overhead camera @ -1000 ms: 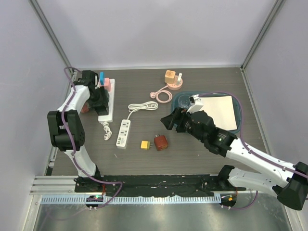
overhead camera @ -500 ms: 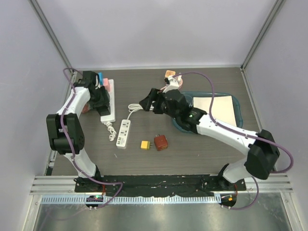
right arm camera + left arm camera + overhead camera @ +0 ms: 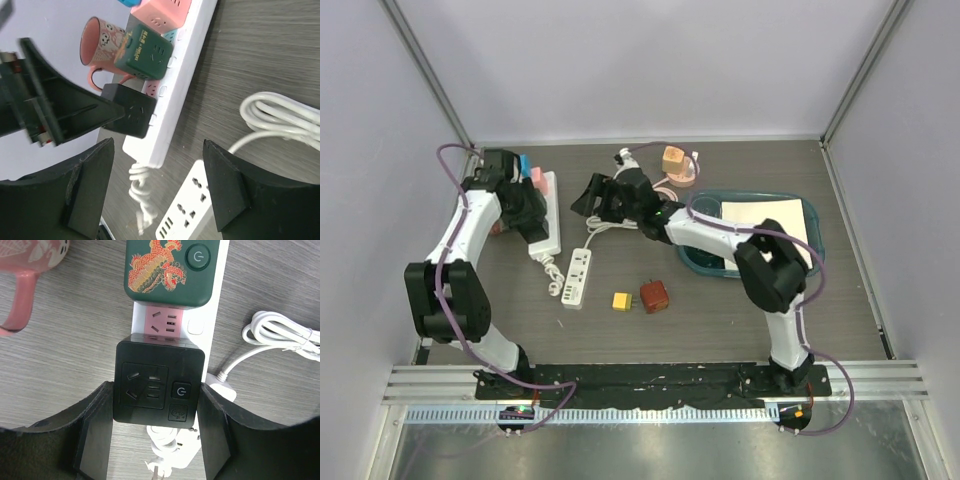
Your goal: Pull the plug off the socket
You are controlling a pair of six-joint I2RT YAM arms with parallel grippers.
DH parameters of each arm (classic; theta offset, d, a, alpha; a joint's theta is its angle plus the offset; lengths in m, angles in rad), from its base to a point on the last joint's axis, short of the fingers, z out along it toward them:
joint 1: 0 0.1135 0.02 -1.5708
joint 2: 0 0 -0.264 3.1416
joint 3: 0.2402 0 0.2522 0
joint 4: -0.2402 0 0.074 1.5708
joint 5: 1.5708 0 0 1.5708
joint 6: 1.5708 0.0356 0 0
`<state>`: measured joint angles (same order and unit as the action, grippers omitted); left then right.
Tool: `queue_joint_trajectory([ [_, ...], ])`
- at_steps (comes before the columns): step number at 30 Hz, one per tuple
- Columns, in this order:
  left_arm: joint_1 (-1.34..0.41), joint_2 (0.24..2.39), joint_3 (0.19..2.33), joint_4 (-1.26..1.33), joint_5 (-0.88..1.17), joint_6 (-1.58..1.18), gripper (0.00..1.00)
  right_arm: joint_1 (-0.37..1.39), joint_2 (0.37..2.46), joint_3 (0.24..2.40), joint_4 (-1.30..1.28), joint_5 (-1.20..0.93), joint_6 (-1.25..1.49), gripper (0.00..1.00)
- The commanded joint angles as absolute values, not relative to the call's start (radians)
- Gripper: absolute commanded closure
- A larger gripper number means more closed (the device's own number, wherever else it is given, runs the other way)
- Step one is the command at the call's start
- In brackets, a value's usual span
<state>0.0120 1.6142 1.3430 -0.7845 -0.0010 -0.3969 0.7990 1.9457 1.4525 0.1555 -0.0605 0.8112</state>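
Note:
A black cube plug (image 3: pixel 160 385) sits on the near end of a white power strip socket (image 3: pixel 549 200), just in front of its pink outlet face (image 3: pixel 162 322). My left gripper (image 3: pixel 156 405) is shut on the plug, with one finger pressed against each of its sides. The right wrist view shows the same plug (image 3: pixel 127 112) on the strip (image 3: pixel 175 95) with the left gripper's finger (image 3: pixel 65 112) against it. My right gripper (image 3: pixel 157 150) hovers open to the right of the strip, holding nothing. From above, the right gripper (image 3: pixel 588 195) is close to the strip's right edge.
A green cube plug (image 3: pixel 170 270) with a dragon print sits further along the strip, and a pink mug (image 3: pixel 25 275) stands to its left. A second white strip (image 3: pixel 577 277) and its coiled cable (image 3: pixel 617 221) lie nearby, with a yellow plug (image 3: pixel 622 300), a red plug (image 3: pixel 654 296) and a teal tray (image 3: pixel 800 250).
The right arm swung from the table's right middle over to the left, beside the power strip. The left gripper's jaws widened slightly on the black plug.

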Motion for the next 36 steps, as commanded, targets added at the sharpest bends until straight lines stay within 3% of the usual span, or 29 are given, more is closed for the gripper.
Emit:
queue_joint_trajectory([
  [1, 0.008, 1.509, 1.345, -0.729, -0.029, -0.428, 1.0, 0.822, 2.074, 1.612, 0.16, -0.181, 0.841, 0.23],
  [13, 0.009, 1.459, 1.23, -0.652, 0.055, -0.431, 1.0, 0.821, 2.379, 1.83, 0.239, -0.308, 1.078, 0.28],
  [27, 0.015, 1.486, 1.213, -0.632, 0.11, -0.448, 1.0, 0.819, 2.551, 1.982, 0.249, -0.373, 1.161, 0.3],
  [30, 0.017, 1.496, 1.212, -0.629, 0.121, -0.457, 1.0, 0.819, 2.562, 1.993, 0.271, -0.379, 1.163, 0.39],
  [33, 0.017, 1.512, 1.221, -0.634, 0.135, -0.459, 1.0, 0.819, 2.562, 1.993, 0.297, -0.387, 1.169, 0.59],
  [34, 0.015, 1.519, 1.229, -0.644, 0.14, -0.46, 1.0, 0.818, 2.56, 1.991, 0.302, -0.388, 1.173, 0.73],
  [36, 0.017, 1.532, 1.233, -0.652, 0.143, -0.454, 0.92, 0.818, 2.557, 1.99, 0.316, -0.388, 1.177, 0.86],
])
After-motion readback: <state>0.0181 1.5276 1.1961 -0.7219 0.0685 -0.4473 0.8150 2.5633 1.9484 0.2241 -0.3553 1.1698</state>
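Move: Ahead and to the left of the open right hand, about 4 cm forward, 12 cm left and 11 cm lower, is the bare stretch of the raised power strip. The black plug is some 13 cm left, 1 cm back and 6 cm below; the green plug, 6 cm ahead, 12 cm left, 9 cm below. The coiled cable lies 4 cm ahead, 3 cm right, 17 cm down. From the left hand, already gripping the black plug, that stretch is 4 cm ahead, 1 cm right, 5 cm below. Swinging down about 12 cm and left about 11 cm, the right hand comes to the side of the power strip, tipping its fingers some 25 degrees further down, then closes them on the bare stretch between the black and green plugs. The left hand keeps its grip on the black plug, drawing it back roughly 3 cm early on, then easing slightly right and down. ##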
